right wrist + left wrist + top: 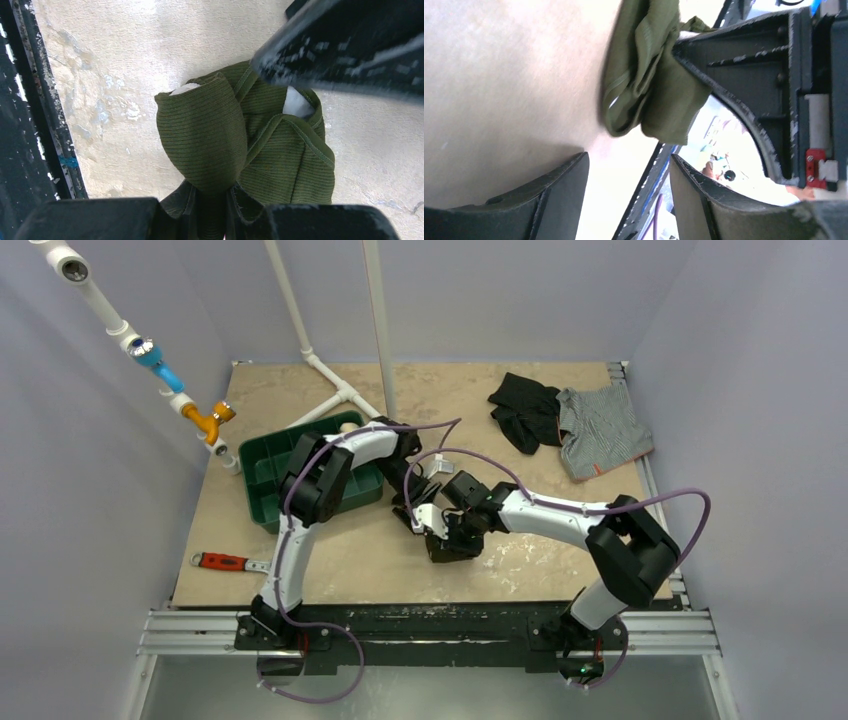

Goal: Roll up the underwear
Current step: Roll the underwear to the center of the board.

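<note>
The underwear is a bunched, partly rolled olive-green cloth with a bit of pale waistband showing, lying on the tan table. My right gripper is shut on its near end, the cloth pinched between the jaws. In the left wrist view the underwear lies on the table, pinched by the right gripper. My left gripper is open just short of the cloth, with nothing between its fingers. From above, both grippers meet mid-table, left gripper beside right gripper, and they hide the underwear.
A green bin sits under the left arm, with a red-handled wrench near the front left. A black garment and a grey striped garment lie at the back right. White pipes rise at the back.
</note>
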`<action>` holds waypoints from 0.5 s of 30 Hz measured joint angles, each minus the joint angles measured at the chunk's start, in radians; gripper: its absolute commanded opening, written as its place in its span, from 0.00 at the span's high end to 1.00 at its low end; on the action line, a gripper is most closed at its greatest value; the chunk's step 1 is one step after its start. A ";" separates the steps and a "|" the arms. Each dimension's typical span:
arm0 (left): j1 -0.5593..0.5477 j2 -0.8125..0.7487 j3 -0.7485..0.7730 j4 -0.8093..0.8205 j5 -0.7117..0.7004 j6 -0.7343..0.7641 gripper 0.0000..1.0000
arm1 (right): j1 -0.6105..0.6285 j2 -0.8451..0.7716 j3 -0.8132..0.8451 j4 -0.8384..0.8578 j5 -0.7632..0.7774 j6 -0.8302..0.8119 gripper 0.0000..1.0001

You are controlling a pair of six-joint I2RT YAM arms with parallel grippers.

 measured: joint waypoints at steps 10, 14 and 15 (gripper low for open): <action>0.076 -0.134 -0.130 0.047 -0.138 0.002 0.40 | -0.037 0.033 0.029 -0.039 -0.059 0.004 1.00; 0.093 -0.207 -0.193 0.058 -0.180 0.004 0.40 | -0.066 0.074 0.069 -0.081 -0.099 0.000 1.00; 0.096 -0.228 -0.216 0.065 -0.187 0.006 0.40 | -0.079 0.093 0.087 -0.100 -0.117 -0.002 1.00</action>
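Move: The underwear, a folded roll still pinched in my right fingers, has its middle about 3 cm left of that hand and 1 cm ahead of it, at about its height. From my open left hand the underwear lies some 5 cm to the right, 4 cm back and 2 cm lower. The green box's middle is about 23 cm left and 10 cm ahead of my left hand, and the white pipe's foot 6 cm left and 17 cm ahead. I draw my left hand away from the underwear, about 6 cm to the left across the bare board below the green box, lifting slightly at the end; its fingers stay open and tip some 10 degrees steeper downward. My right hand keeps its pinch on the roll almost in place, tilting about 10 degrees so the fingertips swing back under the wrist. ##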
